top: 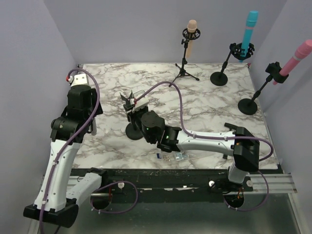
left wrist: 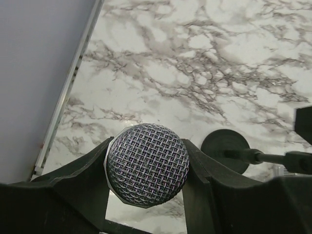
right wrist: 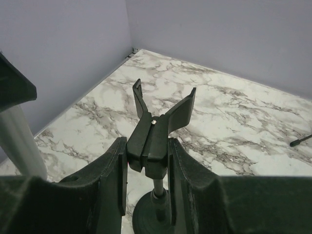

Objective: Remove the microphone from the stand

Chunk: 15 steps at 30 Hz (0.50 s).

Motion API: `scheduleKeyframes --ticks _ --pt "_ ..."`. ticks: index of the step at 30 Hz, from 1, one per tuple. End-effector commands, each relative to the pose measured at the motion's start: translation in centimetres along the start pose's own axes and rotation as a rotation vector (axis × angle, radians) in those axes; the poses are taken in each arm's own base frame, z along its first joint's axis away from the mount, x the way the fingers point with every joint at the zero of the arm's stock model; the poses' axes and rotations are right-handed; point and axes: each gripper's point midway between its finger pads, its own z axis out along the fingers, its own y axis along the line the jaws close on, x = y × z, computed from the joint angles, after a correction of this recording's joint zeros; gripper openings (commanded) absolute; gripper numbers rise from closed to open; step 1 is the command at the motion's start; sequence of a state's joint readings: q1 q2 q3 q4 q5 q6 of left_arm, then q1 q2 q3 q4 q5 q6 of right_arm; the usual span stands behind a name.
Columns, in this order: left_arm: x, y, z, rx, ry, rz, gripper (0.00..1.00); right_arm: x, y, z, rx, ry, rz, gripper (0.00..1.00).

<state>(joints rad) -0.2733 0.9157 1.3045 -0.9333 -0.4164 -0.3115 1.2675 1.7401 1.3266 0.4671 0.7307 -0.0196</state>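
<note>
The microphone has a silver mesh head (left wrist: 147, 165) and a grey handle (right wrist: 19, 141). My left gripper (left wrist: 147, 158) is shut on it just below the head and holds it upright, head up, above the table's left side. In the top view the left gripper (top: 80, 100) hides most of the microphone. The black stand's round base (top: 134, 131) rests on the marble table, with its forked clip (right wrist: 157, 124) empty. My right gripper (right wrist: 147, 146) is around the clip's body (top: 130, 103). The base also shows in the left wrist view (left wrist: 225, 150).
Three other stands line the back and right: a tan microphone (top: 191, 30) on a tripod, a blue one (top: 250, 27) and a pink one (top: 297, 57) on round bases. Small loose items (top: 175, 157) lie at the near edge. Purple walls enclose the table.
</note>
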Motion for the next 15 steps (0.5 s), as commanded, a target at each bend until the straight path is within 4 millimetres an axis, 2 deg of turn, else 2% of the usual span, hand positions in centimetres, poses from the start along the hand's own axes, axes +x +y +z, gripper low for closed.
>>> scheduleKeyframes --ticks 1,4,8,12,15 --pt "0.4 0.6 2.9 0.029 0.042 -0.136 0.00 1.8 0.2 -0.5 -0.025 0.095 -0.012 0.27" --pt "1.0 1.1 6.2 -0.010 0.092 -0.225 0.00 1.9 0.8 -0.3 -0.052 0.101 -0.014 0.49" --pt "0.9 2.6 10.1 -0.078 0.087 -0.416 0.00 1.0 1.9 -0.2 -0.110 0.107 -0.008 0.66" --pt "-1.7 3.4 12.2 -0.115 0.039 -0.527 0.00 -0.4 2.5 -0.3 -0.151 0.120 -0.031 0.98" --pt "-3.5 3.6 14.2 -0.072 0.037 -0.622 0.00 -1.8 2.5 -0.7 -0.165 0.112 -0.031 1.00"
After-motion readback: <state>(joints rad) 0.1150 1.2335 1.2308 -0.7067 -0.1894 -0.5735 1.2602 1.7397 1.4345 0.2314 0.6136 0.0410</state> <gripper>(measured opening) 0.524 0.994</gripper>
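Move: My left hand already holds the microphone by its head end, body hanging below. The open marble it is heading over lies about 15 cm ahead, 8 cm left and some 28 cm down; the stand's clip is about 17 cm to its right, 1 cm ahead at similar height. My right hand has that clip between its fingers, with the stand's round base some 27 cm below, 3 cm ahead, and the microphone's middle about 17 cm left, 2 cm back, 6 cm lower. I spread my right fingers from a narrow grip to fully open and let go of the stand's clip, the hand easing only a centimetre or two left and back. Meanwhile my left hand keeps its hold on the microphone and carries it some 13 cm forward, down and left, away from the stand, turning about 20 degrees counter-clockwise and rolling its left side down. ##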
